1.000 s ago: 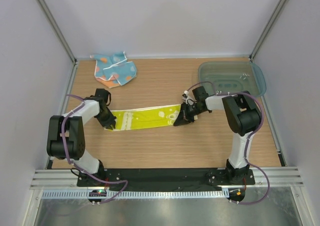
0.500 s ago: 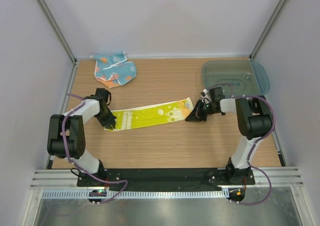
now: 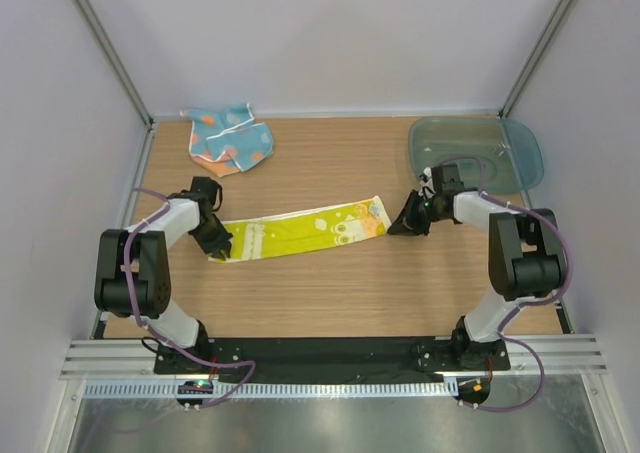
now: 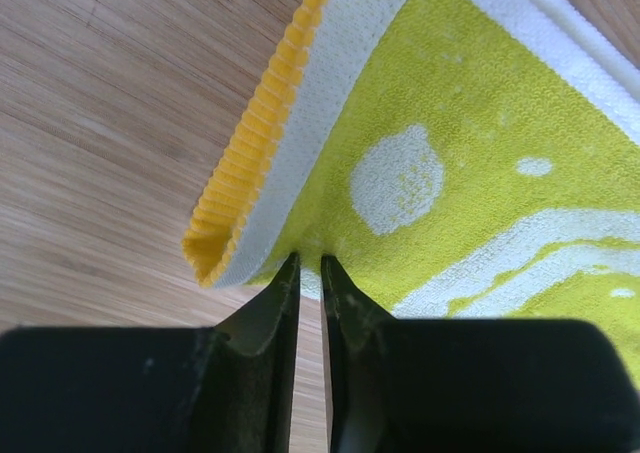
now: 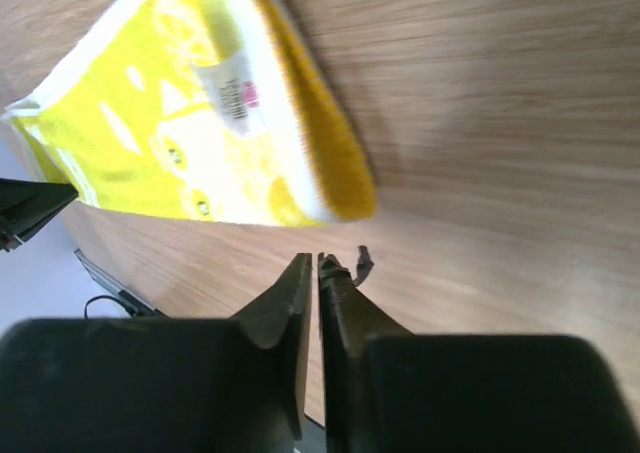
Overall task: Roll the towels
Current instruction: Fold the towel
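Observation:
The yellow towel [image 3: 300,231] lies on the wooden table as a long, narrow folded strip. My left gripper [image 3: 218,245] is shut on its left end, and the left wrist view shows the tips [image 4: 310,263] pinching the white-edged cloth [image 4: 450,173]. My right gripper [image 3: 396,229] sits just past the strip's right end, jaws nearly together with nothing between them [image 5: 317,258]. The towel's right corner [image 5: 200,123] lies apart from it. The light blue towel [image 3: 230,140] is crumpled at the back left.
A translucent teal tray [image 3: 520,158] stands at the back right, close behind my right arm. Metal frame posts and white walls enclose the table on three sides.
My right gripper drew the yellow towel's right end rightward, straightening the strip, then let go and moved further right. The tray shifted slightly right. The left gripper stayed put.

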Robot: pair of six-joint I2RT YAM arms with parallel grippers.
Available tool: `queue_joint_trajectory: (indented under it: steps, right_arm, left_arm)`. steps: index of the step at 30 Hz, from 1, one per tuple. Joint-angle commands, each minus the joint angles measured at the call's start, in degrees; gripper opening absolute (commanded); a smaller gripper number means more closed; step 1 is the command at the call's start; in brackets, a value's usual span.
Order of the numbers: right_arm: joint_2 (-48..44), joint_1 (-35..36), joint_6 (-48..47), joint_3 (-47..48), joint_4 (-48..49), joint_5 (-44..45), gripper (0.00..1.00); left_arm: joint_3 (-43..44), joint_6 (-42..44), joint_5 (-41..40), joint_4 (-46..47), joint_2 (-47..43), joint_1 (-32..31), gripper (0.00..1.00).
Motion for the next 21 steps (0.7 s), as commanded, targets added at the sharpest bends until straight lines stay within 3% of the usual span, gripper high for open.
queue_joint_trajectory:
  steps: [1, 4, 5, 7, 8, 16, 21]
  right_arm:
    - [-7.5, 2.2, -1.4, 3.9, -5.1, 2.5, 0.18]
    - [-12.9, 5.0, -1.0, 3.1, -8.2, 7.5, 0.36]
    - [-15.8, 6.3, 0.0, 2.5, -8.5, 9.8, 0.45]
    - [-18.0, 7.1, 1.4, 0.0, -7.7, 10.9, 0.51]
    - [-19.5, 7.9, 2.0, -1.0, -7.2, 11.3, 0.54]
    - [-18.0, 8.3, 9.9, -6.8, -0.6, 13.0, 0.58]
    - [-14.1, 8.2, 9.7, -5.9, 2.1, 15.8, 0.58]
  left_arm:
    - [0.5, 1.2, -4.2, 0.5, -0.6, 0.7, 0.16]
    - [2.4, 1.8, -3.5, -1.8, -2.6, 0.7, 0.28]
    - [3.0, 2.4, -2.9, -2.4, -4.4, 0.7, 0.37]
    - [3.8, 3.4, -0.3, -2.5, -5.9, 0.6, 0.5]
    - [4.3, 4.8, 0.7, -3.4, -7.0, 0.5, 0.52]
    - [13.8, 13.1, -2.3, -12.6, -9.7, 0.3, 0.59]
    - [10.5, 17.7, 0.4, -9.7, -14.2, 0.3, 0.59]
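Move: The yellow towel's left end lies just under the left hand, its middle about 2 cm ahead, 1 cm left and 1 cm below; the blue towel is some 21 cm straight ahead. From the right hand, the yellow towel's right end is about 3 cm ahead, 2 cm left and 2 cm below. The clear bin stands roughly 15 cm ahead and 16 cm right of the right hand. Both hands open; left lifts some 10 cm off the towel, right rises about 8, then sinks 5, drawing back. ##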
